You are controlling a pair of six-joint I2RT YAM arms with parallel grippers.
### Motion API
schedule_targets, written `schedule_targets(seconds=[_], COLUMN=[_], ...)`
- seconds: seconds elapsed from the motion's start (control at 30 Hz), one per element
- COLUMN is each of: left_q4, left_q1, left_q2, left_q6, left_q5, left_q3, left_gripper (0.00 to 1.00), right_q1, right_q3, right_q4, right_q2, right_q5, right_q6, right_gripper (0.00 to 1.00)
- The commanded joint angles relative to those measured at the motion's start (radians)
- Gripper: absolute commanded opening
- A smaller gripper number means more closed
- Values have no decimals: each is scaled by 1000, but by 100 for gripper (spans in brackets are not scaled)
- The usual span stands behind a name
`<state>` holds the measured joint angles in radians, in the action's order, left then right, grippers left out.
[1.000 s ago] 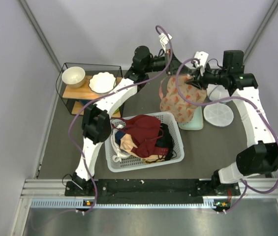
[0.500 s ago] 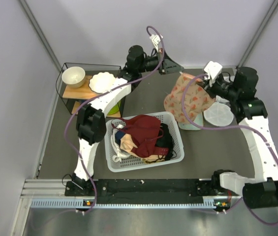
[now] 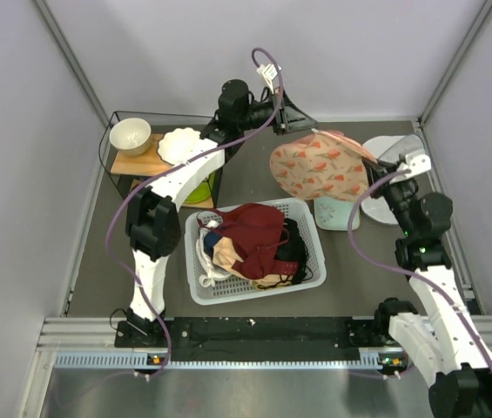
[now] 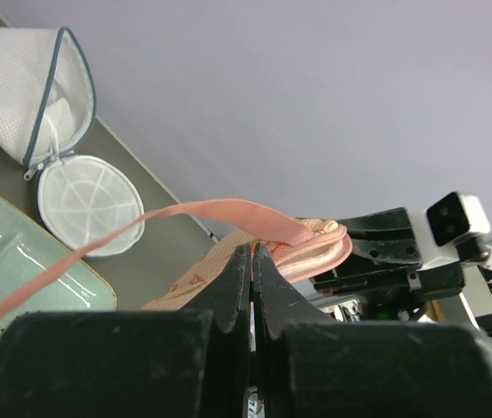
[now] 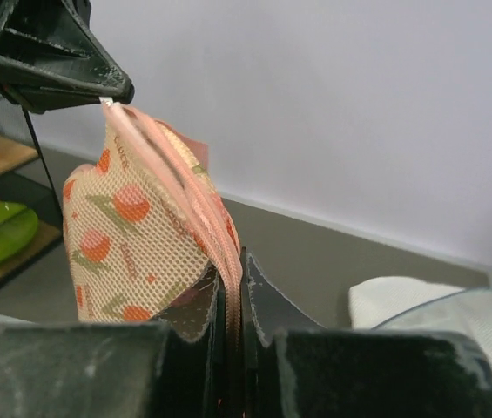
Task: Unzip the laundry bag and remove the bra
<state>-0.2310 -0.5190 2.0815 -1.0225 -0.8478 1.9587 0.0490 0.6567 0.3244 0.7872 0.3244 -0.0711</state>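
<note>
The laundry bag (image 3: pixel 320 170), peach mesh with red flowers, hangs in the air stretched between both grippers above the back of the table. My left gripper (image 3: pixel 306 128) is shut on the bag's far top edge by the pink zipper (image 4: pixel 311 248). My right gripper (image 3: pixel 378 174) is shut on the pink zipper edge (image 5: pixel 228 261) at the bag's near right end. In the right wrist view the left gripper (image 5: pixel 97 91) pinches the zipper's upper end. A pink strap (image 4: pixel 141 222) trails off to the left. The bright red bra is not in view.
A white basket (image 3: pixel 313 261) of garments, a maroon one on top, stands in the middle. A mint-green tray (image 3: pixel 337 215) lies under the bag. White mesh pouches (image 3: pixel 383 150) lie at the back right. A wire shelf (image 3: pixel 132 161) with bowls stands at the back left.
My right arm has swung back toward the near right, pulling its end of the bag along. The bag has gone from hanging down to stretched sideways. My left gripper has shifted slightly left.
</note>
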Motion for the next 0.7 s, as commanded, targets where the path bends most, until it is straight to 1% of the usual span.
schedule_targets(seconds=[0.0, 0.07, 0.13, 0.17, 0.23, 0.3, 0.4, 0.57, 0.63, 0.67], left_q4=[-8, 30, 50, 56, 86, 78, 119, 142, 148, 142], left_q1=[83, 83, 83, 83, 86, 103, 114, 83, 67, 63], left_q2=[-25, 3, 12, 14, 15, 25, 46, 38, 28, 19], left_q6=[38, 50, 61, 67, 87, 73, 91, 113, 124, 121], left_q5=[104, 107, 102, 102, 104, 87, 53, 29, 23, 21], left_q3=[84, 138, 151, 146, 134, 128, 173, 189, 160, 146], left_gripper=[0, 0, 0, 0, 0, 0, 0, 0, 0, 0], right_q1=[-44, -44, -44, -44, -44, -44, -44, -44, -44, -44], right_q3=[-159, -264, -365, -390, -431, -433, -427, -416, -404, -390], right_q4=[208, 228, 251, 246, 175, 55, -17, -93, -105, -138], right_q2=[-123, -190, -262, -284, -347, -385, -439, -462, -465, -465], right_q5=[-312, -355, -408, -422, -450, -472, -466, -455, -426, -426], right_q6=[239, 287, 342, 353, 349, 323, 309, 324, 295, 286], right_gripper=[0, 0, 0, 0, 0, 0, 0, 0, 0, 7])
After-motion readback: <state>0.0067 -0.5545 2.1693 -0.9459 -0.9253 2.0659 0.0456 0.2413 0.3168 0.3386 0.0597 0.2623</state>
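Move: The laundry bag is already stretched between both hands. Its middle lies about 8 cm back, 3 cm right and 8 cm below the left hand, and some 2 cm ahead, 12 cm left and 4 cm below the right. From the right hand the green tray is roughly 3 cm ahead, 4 cm left and 32 cm down; the laundry basket is 12 cm back, 26 cm left and 26 cm down. Right hand keeps its grip, pulling the bag down, back and right some 10 cm; left sinks about 5, losing its pinch. ##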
